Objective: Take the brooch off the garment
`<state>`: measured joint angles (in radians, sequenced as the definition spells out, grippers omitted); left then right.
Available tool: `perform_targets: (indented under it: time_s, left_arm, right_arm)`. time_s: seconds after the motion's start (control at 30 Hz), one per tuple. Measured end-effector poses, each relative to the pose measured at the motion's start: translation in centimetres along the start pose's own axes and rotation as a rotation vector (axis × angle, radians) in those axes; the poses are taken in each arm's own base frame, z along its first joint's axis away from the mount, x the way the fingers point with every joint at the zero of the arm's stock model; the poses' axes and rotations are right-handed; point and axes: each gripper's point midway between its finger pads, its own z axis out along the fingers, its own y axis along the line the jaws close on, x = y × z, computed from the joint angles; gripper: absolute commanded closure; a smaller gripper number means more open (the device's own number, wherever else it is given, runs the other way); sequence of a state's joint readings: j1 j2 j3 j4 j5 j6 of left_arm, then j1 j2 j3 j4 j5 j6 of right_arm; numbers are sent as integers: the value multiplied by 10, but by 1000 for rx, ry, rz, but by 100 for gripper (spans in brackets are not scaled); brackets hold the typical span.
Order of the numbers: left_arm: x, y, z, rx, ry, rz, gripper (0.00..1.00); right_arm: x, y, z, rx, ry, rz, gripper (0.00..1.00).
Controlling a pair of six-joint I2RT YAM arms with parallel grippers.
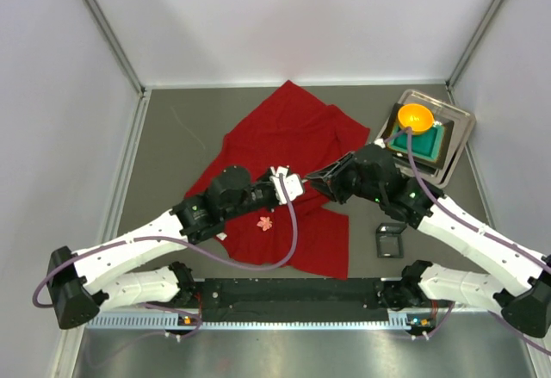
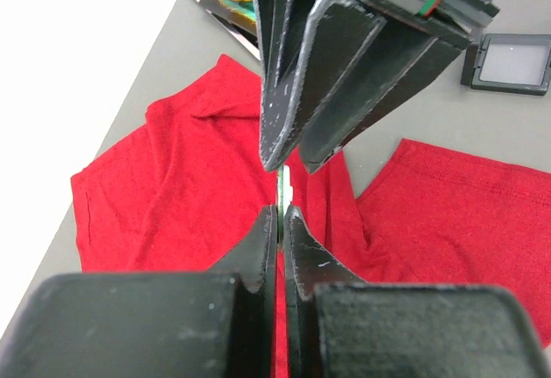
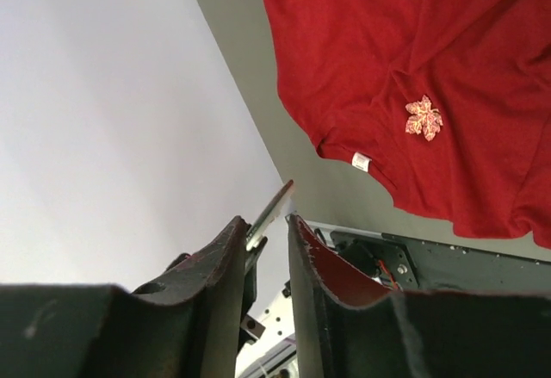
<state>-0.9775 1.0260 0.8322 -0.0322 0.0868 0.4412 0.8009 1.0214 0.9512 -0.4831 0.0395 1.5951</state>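
The garment is a bright red shirt lying crumpled on the grey table, and it also shows in the left wrist view and the right wrist view. The brooch, a tiny pale pink leaf, sits on its near part and shows again in the right wrist view. My left gripper hovers above the shirt, just right of the brooch, and is shut on a thin white-and-green flat piece. My right gripper faces it tip to tip, its jaws narrowly apart around the same piece.
A metal tray at the back right holds an orange bowl on a green block. A small black square box lies right of the shirt. A white fabric tag sits at the shirt's hem. Walls enclose three sides.
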Motion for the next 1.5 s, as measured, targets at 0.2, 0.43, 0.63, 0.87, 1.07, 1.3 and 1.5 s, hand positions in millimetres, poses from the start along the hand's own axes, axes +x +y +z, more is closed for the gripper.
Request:
perform_targets:
  time_s: [0.2, 0.43, 0.63, 0.87, 1.07, 1.3, 1.5]
  left_arm:
    - [-1, -9, 2, 22, 3, 14, 100]
    - [3, -14, 7, 21, 28, 43, 100]
    - [4, -16, 8, 16, 37, 74, 100]
    - [7, -16, 13, 7, 60, 116, 100]
    - [7, -15, 15, -11, 78, 159, 100]
    - [8, -18, 14, -20, 96, 180, 100]
    - [10, -22, 12, -24, 113, 193, 90]
  right_arm:
    - [0, -3, 5, 20, -2, 18, 78]
    - [-1, -10, 5, 48, -8, 31, 81]
    - [0, -11, 5, 56, -5, 55, 78]
    - [2, -11, 5, 59, 10, 65, 82]
    - [5, -11, 4, 58, 27, 84, 100]
    - [7, -13, 4, 60, 35, 92, 100]
    - [7, -17, 6, 61, 39, 74, 100]
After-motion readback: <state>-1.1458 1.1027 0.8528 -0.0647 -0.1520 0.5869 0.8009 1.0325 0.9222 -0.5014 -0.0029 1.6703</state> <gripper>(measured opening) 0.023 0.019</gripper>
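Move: The brooch is in the left gripper's shut fingers, roughly 1 cm ahead and 1 cm to the right of that hand. The right gripper's part-open fingers straddle its free edge, with its middle about 2 cm to their left and 1 cm below. The leaf pin lies on the garment roughly 24 cm below the left hand, 9 cm to its left and 2 cm back. The black case sits some 22 cm right of the right hand, 7 cm back and 24 cm down. Keep the brooch pinched in the left gripper and ease it about 2 cm down and 1.5 cm to the right, deeper between the right fingertips, rolling the wrist some 10 degrees. Let the right gripper sink about 1.5 cm alongside, narrow its fingers a little, wait, then shut them on the brooch's free edge. ##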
